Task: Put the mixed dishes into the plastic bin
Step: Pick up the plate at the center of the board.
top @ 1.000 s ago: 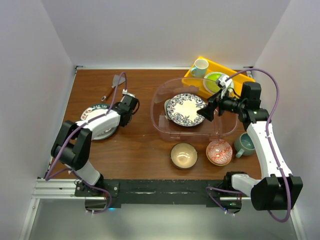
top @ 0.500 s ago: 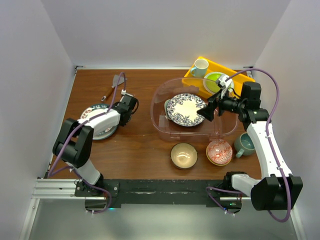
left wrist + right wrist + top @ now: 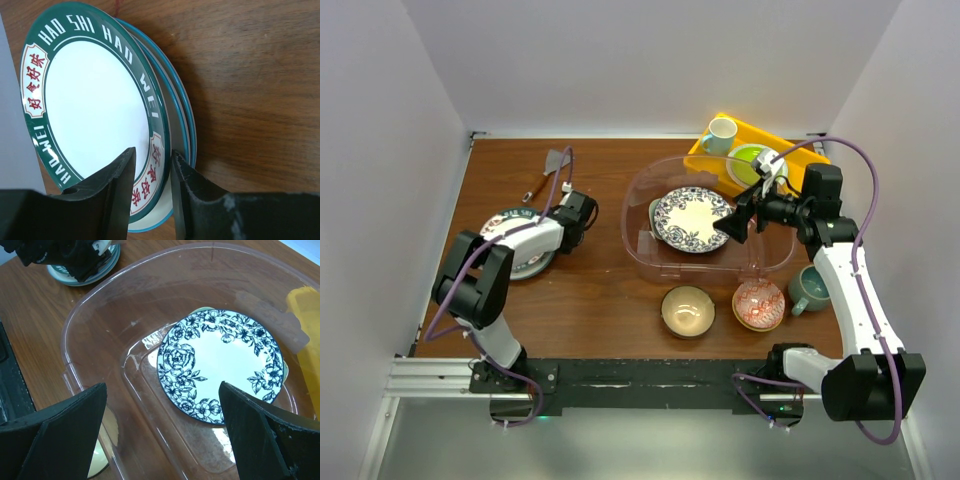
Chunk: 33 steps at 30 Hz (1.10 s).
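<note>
The dark-green lettered plate (image 3: 90, 105) tops a stack of teal-rimmed plates (image 3: 515, 245) at the table's left. My left gripper (image 3: 154, 165) straddles its near rim with narrowed jaws, one finger over the plate, the other just outside the rim; a gap shows. The clear plastic bin (image 3: 638, 195) holds the blue floral plate (image 3: 222, 367). My right gripper (image 3: 162, 390) hangs wide open above the bin with nothing between its fingers. In front of the bin stand the tan bowl (image 3: 687, 309), the red-patterned bowl (image 3: 758, 304) and the grey-teal mug (image 3: 810, 287).
A yellow tray (image 3: 805, 150) behind the bin carries a white mug (image 3: 721, 133) and a lime-green plate (image 3: 750, 165). A metal utensil (image 3: 552, 165) lies at the back left. Walls close in on three sides of the table.
My left arm's elbow has shifted slightly toward the back while its gripper stays at the plate's rim. The right arm has not moved.
</note>
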Each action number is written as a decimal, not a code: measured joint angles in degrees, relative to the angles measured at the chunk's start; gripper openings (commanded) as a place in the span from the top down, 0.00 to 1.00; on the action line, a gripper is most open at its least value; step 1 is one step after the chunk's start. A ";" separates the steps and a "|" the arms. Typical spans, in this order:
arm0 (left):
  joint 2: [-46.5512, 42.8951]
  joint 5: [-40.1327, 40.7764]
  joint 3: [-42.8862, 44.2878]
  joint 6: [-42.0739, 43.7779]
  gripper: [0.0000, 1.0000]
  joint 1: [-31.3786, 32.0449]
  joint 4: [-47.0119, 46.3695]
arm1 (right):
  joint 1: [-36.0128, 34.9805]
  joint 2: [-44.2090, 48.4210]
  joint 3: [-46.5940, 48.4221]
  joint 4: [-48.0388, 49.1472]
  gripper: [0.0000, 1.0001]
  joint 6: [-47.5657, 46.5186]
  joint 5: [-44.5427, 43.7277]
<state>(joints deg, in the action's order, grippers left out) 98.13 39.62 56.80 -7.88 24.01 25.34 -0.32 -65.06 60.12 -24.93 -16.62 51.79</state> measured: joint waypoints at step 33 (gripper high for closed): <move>-18.47 3.89 -0.46 0.11 1.00 1.29 2.14 | 0.59 1.49 0.00 -0.35 0.02 0.02 0.87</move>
<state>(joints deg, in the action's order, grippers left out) 79.66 43.51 56.34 -7.77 25.30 27.49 0.27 -63.57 60.12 -25.28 -16.60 52.66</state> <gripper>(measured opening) 0.137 0.983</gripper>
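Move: My open left fingers already straddle the back-right rim of the green-rimmed plate, whose middle is about 8 cm to my left, 4 cm ahead and a centimetre lower. The watermelon plates are stacked just beneath it, some 3 cm below my fingers. The spatula lies roughly 20 cm straight ahead; the plastic bin's middle is 40 cm to the right and 9 ahead. From my right hand the green-rimmed plate is about 50 cm left, 7 ahead and 24 down. I close my left fingers on the rim of the green-rimmed plate, one pad on its face and the other on its underside, easing slightly left and down as they shut. Then I lift nearly straight up, gaining speed, to about 10 cm above where I began, tipping the fingers some 15 degrees upward and keeping the pinch. ##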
